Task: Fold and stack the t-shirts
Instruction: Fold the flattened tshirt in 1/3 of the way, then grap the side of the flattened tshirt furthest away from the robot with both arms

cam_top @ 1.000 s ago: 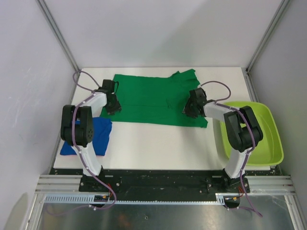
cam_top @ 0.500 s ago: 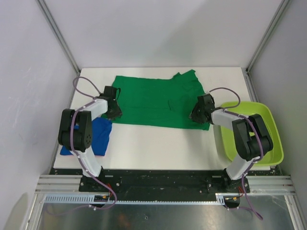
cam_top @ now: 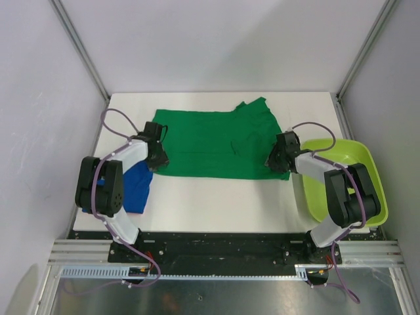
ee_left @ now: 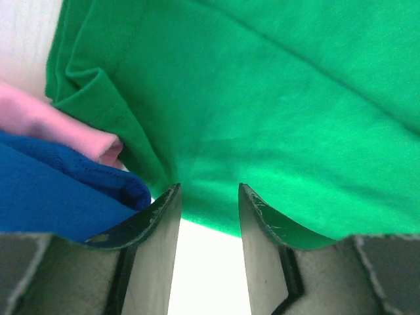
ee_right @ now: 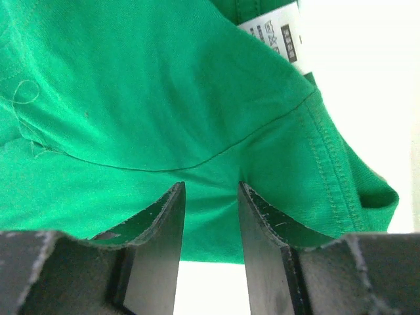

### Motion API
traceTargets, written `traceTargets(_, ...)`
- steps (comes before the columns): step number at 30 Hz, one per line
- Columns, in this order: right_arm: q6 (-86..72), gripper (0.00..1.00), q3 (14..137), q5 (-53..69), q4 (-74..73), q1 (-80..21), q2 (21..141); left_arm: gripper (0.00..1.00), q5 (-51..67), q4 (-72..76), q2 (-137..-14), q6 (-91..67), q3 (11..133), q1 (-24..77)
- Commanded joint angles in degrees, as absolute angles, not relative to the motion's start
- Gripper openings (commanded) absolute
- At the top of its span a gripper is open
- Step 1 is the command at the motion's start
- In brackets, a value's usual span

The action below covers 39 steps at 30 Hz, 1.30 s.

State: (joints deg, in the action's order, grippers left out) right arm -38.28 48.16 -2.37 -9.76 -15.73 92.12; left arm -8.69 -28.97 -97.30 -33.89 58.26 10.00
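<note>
The dark green t-shirt (cam_top: 210, 141) lies spread flat across the middle of the table. Its near hem (ee_left: 216, 223) runs just past my left gripper's (ee_left: 209, 187) tips, at the shirt's near left corner (cam_top: 157, 157). My right gripper (cam_top: 274, 161) sits at the near right corner, with the hem (ee_right: 216, 252) crossing between its tips (ee_right: 211, 185). Both pairs of jaws stand apart, white table showing between them, pinching nothing. The folded royal blue t-shirt (cam_top: 136, 187) with its pink edge (ee_left: 59, 125) lies at the near left, touching the green shirt's corner.
A lime-green plastic tub (cam_top: 367, 190) stands at the table's right edge, right next to my right arm. A white care label (ee_right: 279, 36) shows on the green shirt. Grey walls close in the table on the left, right and back.
Both grippers have moved toward the near edge, the right one also outward to the right. The green shirt's near hem has come nearer with them and lies flatter.
</note>
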Motion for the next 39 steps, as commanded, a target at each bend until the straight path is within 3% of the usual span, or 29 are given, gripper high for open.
traceTargets(1,-34.38,0.43,53.31,-2.43,-10.5,-15.56,91.41,0.46,-6.96,-31.24,-96.8,-29.85,68.7,9.96)
traceTargets(8,-31.25,0.45,66.5,-0.87,-5.27,-13.43,96.87,0.48,-2.58,-31.76,-109.3,-20.88,92.04,8.68)
traceTargets(18,-29.71,0.45,81.94,1.86,-1.91,-11.23,110.91,0.48,-5.73,-32.15,-132.38,-17.09,121.12,6.57)
traceTargets(28,-28.41,0.44,86.69,2.6,-2.26,-10.03,115.58,0.48,-17.53,-32.04,-140.47,-23.81,128.82,4.49)
traceTargets(39,-28.97,0.44,87.7,4.19,-1.73,-8.76,117.23,0.48,-19.67,-31.71,-147.09,-30.72,134.79,3.44)
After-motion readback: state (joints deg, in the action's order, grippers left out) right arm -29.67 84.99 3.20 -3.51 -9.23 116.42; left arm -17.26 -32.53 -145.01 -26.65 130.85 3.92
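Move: The green t-shirt's far left corner lies about 31 cm ahead of my left hand, 4 cm to its left and barely lower; the folded blue shirt is some 16 cm left and 8 cm back. From my right hand, the green shirt's far right corner is roughly 34 cm straight ahead, also just lower. The white tag sits about 8 cm ahead and 4 cm right of this hand, the green bin some 32 cm right and 5 cm back. With both grippers staying half open and empty, I leave the green shirt's near edge and arc forward over it towards its far corners. My left hand rises about 13 cm, then sinks most of the way back, ending roughly 29 cm farther out and slightly left. My right hand goes some 20 cm out, slowing early and staying well above the cloth. Both wrists tip the fingers forward by around 20 degrees. ##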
